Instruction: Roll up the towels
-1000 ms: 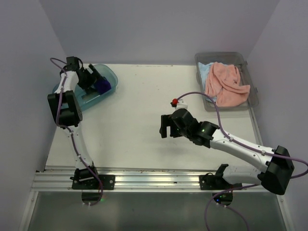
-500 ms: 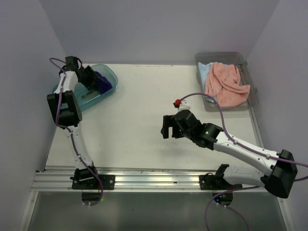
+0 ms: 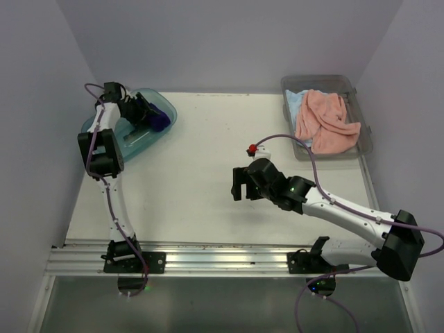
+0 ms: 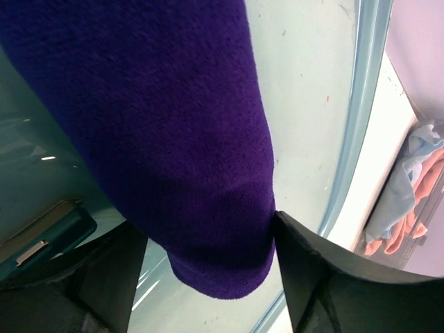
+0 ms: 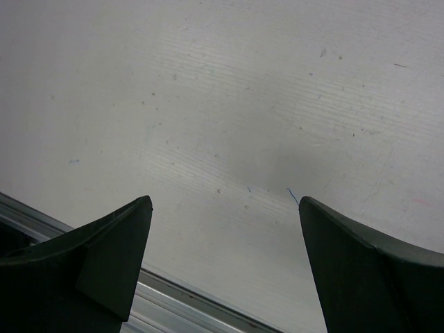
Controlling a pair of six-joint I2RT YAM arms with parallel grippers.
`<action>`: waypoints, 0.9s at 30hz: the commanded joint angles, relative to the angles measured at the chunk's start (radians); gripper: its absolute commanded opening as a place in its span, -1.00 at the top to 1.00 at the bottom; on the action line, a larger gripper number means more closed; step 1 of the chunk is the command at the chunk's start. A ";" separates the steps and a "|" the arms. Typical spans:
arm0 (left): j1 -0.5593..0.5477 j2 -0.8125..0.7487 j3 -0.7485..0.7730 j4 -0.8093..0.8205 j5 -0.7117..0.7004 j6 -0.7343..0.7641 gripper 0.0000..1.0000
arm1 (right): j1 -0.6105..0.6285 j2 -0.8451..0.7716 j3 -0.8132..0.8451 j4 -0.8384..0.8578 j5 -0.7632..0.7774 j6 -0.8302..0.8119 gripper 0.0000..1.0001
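Observation:
A dark purple towel (image 3: 159,119) sits rolled inside the teal tub (image 3: 141,143) at the far left. My left gripper (image 3: 148,115) reaches into the tub and is open around this roll. In the left wrist view the purple towel (image 4: 173,139) fills the gap of the left gripper (image 4: 208,236) and touches both fingers. A salmon pink towel (image 3: 326,121) lies crumpled in the grey bin (image 3: 365,143) at the far right, over a light blue towel (image 3: 295,103). My right gripper (image 3: 239,184) hangs open over bare table at mid-right, with nothing in the right gripper (image 5: 225,208).
The tub's rim (image 4: 361,104) runs close by the right finger in the left wrist view. A red connector (image 3: 251,148) on the right arm's cable hangs above the table. A metal rail (image 3: 222,260) runs along the near edge. Walls close in on both sides.
The left gripper's fingers have closed in on the purple roll, and the teal tub has slid a little to the right. The right arm has barely shifted.

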 commanded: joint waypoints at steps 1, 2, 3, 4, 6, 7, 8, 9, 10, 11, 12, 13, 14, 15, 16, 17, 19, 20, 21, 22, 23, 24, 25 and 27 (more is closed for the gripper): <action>-0.004 0.000 0.033 0.026 0.013 0.038 -0.54 | -0.001 0.014 0.049 0.020 0.000 -0.003 -0.82; -0.004 -0.012 0.026 0.026 0.008 0.039 -0.59 | -0.001 0.014 0.050 0.020 0.000 -0.004 -0.82; -0.004 -0.019 0.023 0.024 0.004 0.044 -0.63 | -0.001 0.017 0.050 0.020 -0.001 -0.006 -0.82; -0.004 -0.023 0.021 0.018 -0.009 0.050 -0.71 | -0.002 0.019 0.052 0.023 -0.001 -0.006 -0.82; -0.004 -0.042 0.023 0.001 -0.021 0.064 -0.79 | -0.001 0.023 0.055 0.023 -0.003 -0.009 -0.82; -0.003 -0.048 0.023 -0.012 -0.035 0.068 -0.81 | -0.001 0.025 0.056 0.023 -0.004 -0.009 -0.82; -0.003 -0.054 0.023 -0.020 -0.042 0.071 -0.82 | -0.001 0.025 0.055 0.024 -0.004 -0.009 -0.82; -0.003 -0.065 0.023 -0.028 -0.050 0.080 -0.86 | -0.001 0.025 0.055 0.023 -0.003 -0.009 -0.82; -0.003 -0.069 0.023 -0.035 -0.064 0.085 -0.88 | 0.001 0.023 0.055 0.023 -0.001 -0.009 -0.82; -0.003 -0.080 0.023 -0.051 -0.070 0.090 -0.90 | -0.001 0.023 0.055 0.024 0.000 -0.009 -0.82; -0.003 -0.083 0.024 -0.060 -0.076 0.099 -0.93 | -0.001 0.022 0.055 0.024 0.002 -0.009 -0.82; 0.000 -0.086 0.021 -0.069 -0.088 0.103 -0.94 | -0.001 0.022 0.055 0.024 0.002 -0.010 -0.82; 0.001 -0.094 0.023 -0.086 -0.096 0.108 -0.96 | -0.001 0.020 0.055 0.024 0.000 -0.010 -0.82; -0.001 -0.100 0.023 -0.095 -0.107 0.116 -0.98 | -0.001 0.017 0.053 0.026 0.002 -0.010 -0.82; 0.001 -0.104 0.019 -0.103 -0.124 0.120 -0.99 | -0.001 0.016 0.053 0.027 0.002 -0.010 -0.82; 0.001 -0.115 0.013 -0.115 -0.131 0.125 -0.99 | -0.002 0.016 0.050 0.029 0.002 -0.010 -0.82; 0.001 -0.127 0.000 -0.120 -0.157 0.136 -0.99 | -0.002 0.010 0.045 0.032 0.002 -0.007 -0.82; 0.001 -0.141 -0.019 -0.120 -0.162 0.137 -0.99 | -0.002 0.010 0.041 0.035 0.000 -0.004 -0.82; 0.002 -0.150 -0.031 -0.118 -0.164 0.139 -0.99 | -0.001 0.007 0.041 0.034 0.002 -0.004 -0.82; 0.004 -0.160 -0.042 -0.115 -0.171 0.139 -0.99 | -0.002 0.000 0.039 0.034 0.002 -0.004 -0.82; 0.002 -0.179 -0.059 -0.117 -0.176 0.139 -0.99 | -0.001 -0.003 0.038 0.035 0.005 -0.006 -0.82; 0.002 -0.189 -0.065 -0.115 -0.177 0.140 -0.99 | -0.001 -0.006 0.036 0.034 0.007 -0.004 -0.82; 0.004 -0.203 -0.071 -0.118 -0.179 0.142 -0.99 | -0.002 -0.010 0.035 0.032 0.011 -0.006 -0.82; 0.004 -0.245 -0.088 -0.115 -0.182 0.143 -0.99 | -0.001 -0.020 0.032 0.027 0.014 -0.010 -0.82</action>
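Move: The rolled purple towel lies in the teal box with its near end between the left fingertips; its middle is about 3 cm ahead of the left hand, 3 cm to the right and 2 cm lower. The box's middle is some 4 cm back and 6 cm left of that hand, about 4 cm down. From the idle right hand, the towel lies roughly 36 cm ahead, 31 cm left and 10 cm below. The purple roll is let go: the left fingers, already part open and straddling its near end, spread fully while the hand hardly moves. The hand then draws back about 3 cm and 2 cm to the left, away from the towel, tilting some 10 degrees so its left side rises, and lifts 2 cm at the finish. ##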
